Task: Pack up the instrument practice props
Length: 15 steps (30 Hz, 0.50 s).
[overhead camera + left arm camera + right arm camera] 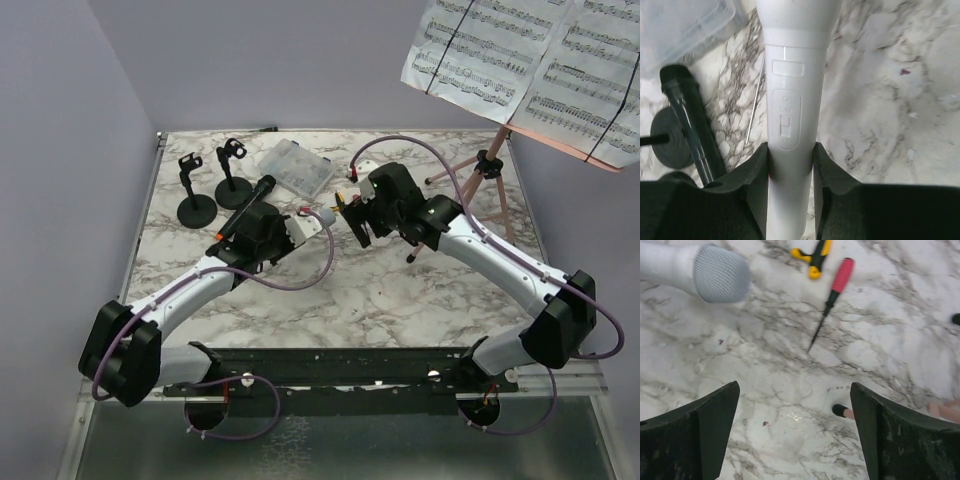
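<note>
My left gripper is shut on the white handle of the grey-headed microphone, held well above the marble. Its mesh head shows at the upper left of the right wrist view. My right gripper stands wide open over bare marble, empty, a little apart from that head. The black microphone lies beside the left gripper. Two black round-based mic holders stand at the back left. The pink tripod carries the sheet-music pages at the back right.
A clear plastic compartment box lies behind the grippers. The yellow screwdriver and the red screwdriver lie on the marble ahead of the right gripper. A black-capped tripod foot rests close to the right finger.
</note>
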Tool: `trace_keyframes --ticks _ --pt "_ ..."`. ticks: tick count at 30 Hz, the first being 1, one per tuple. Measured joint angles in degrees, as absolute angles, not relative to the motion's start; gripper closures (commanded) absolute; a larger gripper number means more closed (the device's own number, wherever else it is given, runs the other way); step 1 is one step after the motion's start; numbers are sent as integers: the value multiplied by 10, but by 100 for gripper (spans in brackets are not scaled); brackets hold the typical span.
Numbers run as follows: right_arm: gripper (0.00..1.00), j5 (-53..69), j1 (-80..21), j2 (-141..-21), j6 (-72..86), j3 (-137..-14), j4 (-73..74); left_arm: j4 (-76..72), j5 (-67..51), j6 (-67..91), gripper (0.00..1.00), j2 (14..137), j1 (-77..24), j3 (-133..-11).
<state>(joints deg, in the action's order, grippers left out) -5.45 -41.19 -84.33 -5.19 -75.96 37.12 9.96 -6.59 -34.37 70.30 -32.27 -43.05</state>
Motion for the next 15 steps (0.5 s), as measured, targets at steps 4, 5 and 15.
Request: trace_keyframes --ticks 4,5,15 --pt "4 -155 -411 -819 -23 -731 325 74 -4 -295 100 752 -300 -431" --pt "4 -172 -411 -812 -18 -723 314 69 10 -286 100 764 -296 -431" --pt "3 -221 -412 -755 10 -662 249 52 131 -232 100 898 -227 -479"
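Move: To the left hand's left lies the black microphone, about 12 cm over, 8 cm ahead and 10 cm below; the white microphone, already gripped, goes to the table beside it. The nearer empty stand is about 14 cm left and 12 cm ahead of this hand, the outer one 22 cm left and 8 cm ahead, the parts box some 17 cm straight ahead. From the right hand the black microphone is about 24 cm left, 6 cm ahead and 17 cm lower. Carrying the white microphone in its still-closed fingers, the left hand sweeps about 9 cm left, with some 7 cm each forward and down, to the near right side of the black microphone, turning about 30 degrees counter-clockwise. The empty right hand, already open, backs off some 4 cm to the right, also rising and edging forward. ##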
